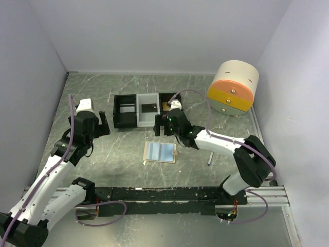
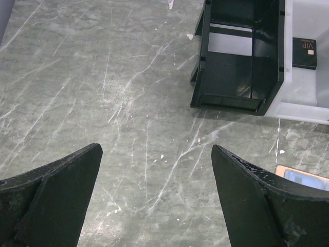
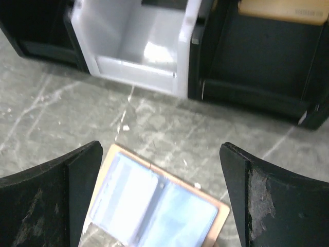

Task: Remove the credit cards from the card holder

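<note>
The card holder (image 1: 160, 152) lies open and flat on the table, tan rim around a pale blue inside. In the right wrist view the card holder (image 3: 154, 206) sits just below and between my open fingers. Whether its pockets hold cards I cannot tell. One black credit card (image 1: 149, 107) marked VIP (image 2: 304, 53) lies in the tray's white middle compartment. A tan card (image 1: 166, 105) (image 3: 282, 10) lies in the right black compartment. My right gripper (image 1: 164, 126) (image 3: 159, 146) hovers open between tray and holder, holding nothing. My left gripper (image 1: 104, 123) (image 2: 157, 149) stands open over bare table left of the tray.
The three-compartment tray (image 1: 125, 119) (image 2: 234, 100) (image 3: 136, 69) stands behind the holder. A round cream, orange and green container (image 1: 234, 88) sits at the back right. A pen (image 1: 210, 158) lies right of the holder. Side walls close in the table.
</note>
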Controlling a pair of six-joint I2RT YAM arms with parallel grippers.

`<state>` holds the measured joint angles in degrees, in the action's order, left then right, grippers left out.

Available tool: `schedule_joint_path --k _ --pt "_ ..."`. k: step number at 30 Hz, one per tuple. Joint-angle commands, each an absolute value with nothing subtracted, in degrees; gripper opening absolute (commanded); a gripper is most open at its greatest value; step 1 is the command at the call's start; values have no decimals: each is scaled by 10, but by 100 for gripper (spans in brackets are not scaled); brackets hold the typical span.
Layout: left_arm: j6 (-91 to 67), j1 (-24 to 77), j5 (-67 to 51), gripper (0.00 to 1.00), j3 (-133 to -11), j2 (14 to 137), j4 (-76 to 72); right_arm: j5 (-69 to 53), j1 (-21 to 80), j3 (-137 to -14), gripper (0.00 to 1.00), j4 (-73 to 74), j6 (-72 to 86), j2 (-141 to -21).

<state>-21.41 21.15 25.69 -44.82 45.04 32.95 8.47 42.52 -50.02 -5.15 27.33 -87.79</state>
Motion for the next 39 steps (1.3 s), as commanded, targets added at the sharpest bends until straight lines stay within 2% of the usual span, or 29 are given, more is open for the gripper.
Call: schedule_joint_path --k 1,4,9,13,16,20,24,26,30,35,39 --pt "-207 205 263 100 -460 455 329 220 463 -478 100 -24 314 -848" --pt "-207 205 265 100 -460 457 330 273 483 -468 100 0 356 -837" --pt "-207 204 266 100 -460 457 330 261 480 -422 100 -44 413 -815" --pt "-207 204 263 99 -458 457 330 232 473 -451 100 -20 405 -838" --pt "-207 204 255 99 -458 458 327 193 474 -511 94 57 403 -884" --pt "-207 204 257 99 -459 460 330 179 500 -484 83 47 422 -880" --pt "-207 203 255 98 -458 456 329 260 529 -478 82 89 465 -865" --pt "-207 203 252 98 -456 454 326 299 539 -472 78 97 472 -847" --pt "-184 203 246 97 -455 462 319 285 547 -454 74 61 443 -834" --pt "-190 202 247 97 -461 475 332 253 552 -490 73 76 429 -887" --pt "-186 201 248 97 -460 471 327 240 571 -497 72 94 481 -915"
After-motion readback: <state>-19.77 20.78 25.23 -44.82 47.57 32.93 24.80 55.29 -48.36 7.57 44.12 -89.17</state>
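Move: The card holder lies open on the table some 9 cm back from the right hand, about 1 cm to its left and 10 cm below. The white tray is about 11 cm ahead of that hand and 8 cm left; the right black tray is also about 11 cm ahead but 2 cm right, both some 9 cm below. From the left hand, the holder is about 3 cm back, 28 cm right and 19 cm below. Nothing is touched yet: the empty right hand draws back from the trays about 6.5 cm and sinks about 5 cm to come over the open card holder. It swings nearly 3 cm right on the way and comes back left, while the wrist turns some 10 degrees clockwise and tips a little farther down. The wide-open fingers narrow to about three quarters. ##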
